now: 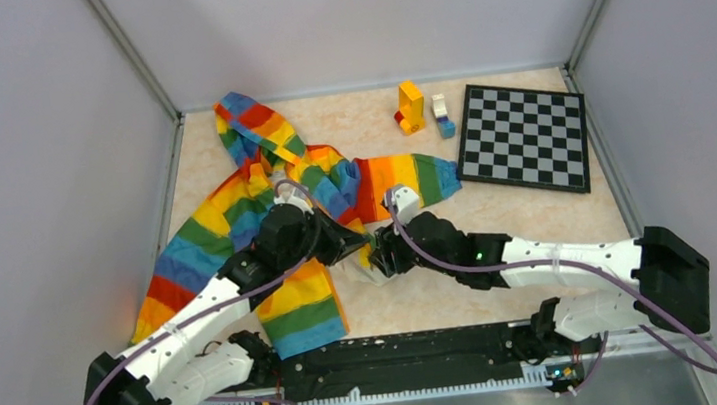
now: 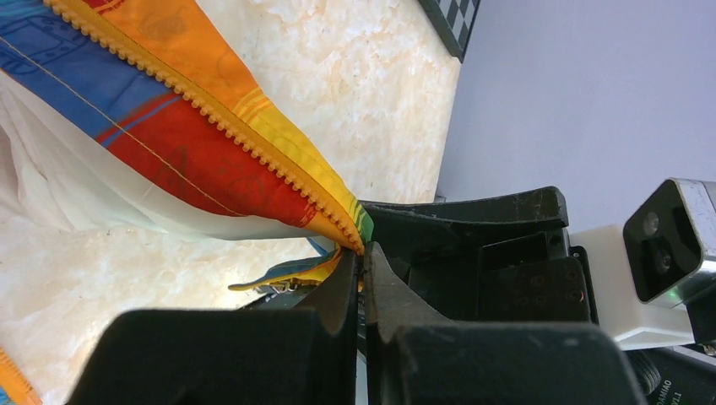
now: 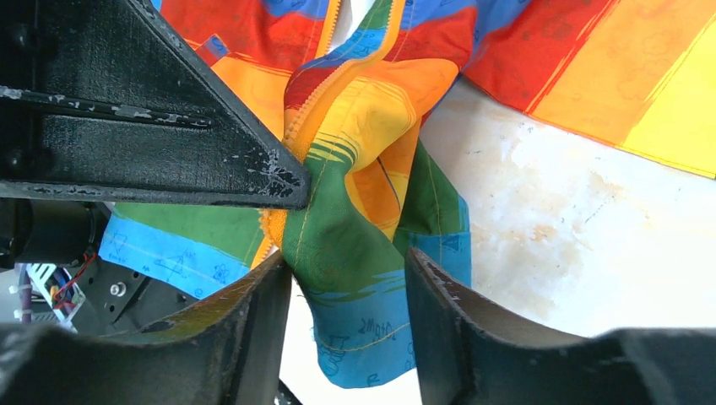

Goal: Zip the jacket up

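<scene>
The rainbow-striped jacket (image 1: 236, 225) lies spread on the table, hood toward the back. My left gripper (image 1: 344, 244) is over its lower front. In the left wrist view the left gripper (image 2: 363, 251) is shut on the bottom end of the orange zipper strip (image 2: 253, 152), lifting that edge of the jacket (image 2: 186, 143). My right gripper (image 1: 377, 256) faces it from the right. In the right wrist view the right gripper (image 3: 348, 261) stands open, with a hanging green and blue fold of the jacket (image 3: 355, 219) between its fingers, unclamped. The left gripper's finger (image 3: 169, 143) shows just above.
A black and white chessboard (image 1: 523, 137) lies at the back right. An orange block stack (image 1: 411, 106) and a small white and blue stack (image 1: 442, 115) stand beside it. Grey walls close in the table on three sides.
</scene>
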You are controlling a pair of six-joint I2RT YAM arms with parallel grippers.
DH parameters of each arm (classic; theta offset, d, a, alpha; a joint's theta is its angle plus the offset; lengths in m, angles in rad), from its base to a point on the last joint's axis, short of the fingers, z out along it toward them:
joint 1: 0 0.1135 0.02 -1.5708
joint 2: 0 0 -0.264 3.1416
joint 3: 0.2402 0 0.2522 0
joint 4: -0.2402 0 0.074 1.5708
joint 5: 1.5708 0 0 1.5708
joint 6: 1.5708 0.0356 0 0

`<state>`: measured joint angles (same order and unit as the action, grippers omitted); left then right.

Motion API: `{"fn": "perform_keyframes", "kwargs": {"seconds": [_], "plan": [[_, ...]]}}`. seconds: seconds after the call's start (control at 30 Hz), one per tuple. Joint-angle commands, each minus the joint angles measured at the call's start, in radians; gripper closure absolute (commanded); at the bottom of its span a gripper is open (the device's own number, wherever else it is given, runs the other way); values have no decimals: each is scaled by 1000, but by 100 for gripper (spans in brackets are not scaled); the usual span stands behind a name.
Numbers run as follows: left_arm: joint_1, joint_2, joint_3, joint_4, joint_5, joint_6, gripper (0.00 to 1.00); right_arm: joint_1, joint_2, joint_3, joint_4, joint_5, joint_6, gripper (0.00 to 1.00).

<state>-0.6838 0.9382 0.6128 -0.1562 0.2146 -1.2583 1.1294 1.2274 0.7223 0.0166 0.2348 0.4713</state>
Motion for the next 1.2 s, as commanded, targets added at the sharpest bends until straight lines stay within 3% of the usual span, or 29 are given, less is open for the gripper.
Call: {"fn": "perform_keyframes", "kwargs": {"seconds": [0.0, 0.27, 0.47, 0.6, 0.73, 0.87, 0.93, 1.0, 1.07, 1.17], "plan": [[1, 17, 52, -16, -10, 10, 100, 11, 6, 46, 47, 39, -4, 48], [1, 64, 91, -51, -7, 38, 100, 11, -1, 28, 114, 16, -40, 47], [1, 57, 91, -58, -10, 45, 100, -19, 27, 22, 153, -108, -57, 66], [1, 51, 107, -70, -17, 79, 100, -114, 21, -49, 270, -317, -22, 97], [1, 41, 109, -46, 3, 180, 98, -259, 43, -164, 518, -688, 30, 100], [1, 7, 63, 41, 86, 276, 56, -315, 118, -196, 726, -915, 116, 100], [2, -31, 19, 89, 124, 302, 32, -345, 164, -212, 844, -973, 189, 100], [2, -86, -22, 104, 134, 320, 15, -373, 217, -228, 987, -1025, 267, 100], [1, -152, -57, 113, 138, 342, 3, -390, 283, -234, 1110, -1063, 342, 100], [1, -237, -97, 113, 164, 387, 1, -406, 385, -221, 1308, -1122, 450, 100]]}}
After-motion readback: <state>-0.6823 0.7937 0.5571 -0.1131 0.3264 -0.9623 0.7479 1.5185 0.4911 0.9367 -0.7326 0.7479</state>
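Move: My left hand has the front flap's orange zip edge pinched in its fingertips, the metal pull hanging some 2 cm below. From my half-open right hand, that edge is level fore and aft, about 2 cm left and 1 cm above. From my right hand, the striped sleeve's middle is some 14 cm ahead, 9 cm right and 11 cm lower; the other front panel is roughly 9 cm back, 17 cm left and 12 cm lower. I pass the zip edge across: my right hand shifts left about 2 cm, pinches it shut beside the left fingertips, then rolls left side up and swings counter-clockwise, roughly 30 degrees each way. My left hand holds until the right has closed, then opens wide, lets go and backs off some 3 cm, rising about 2 cm as its fingers tip up. ##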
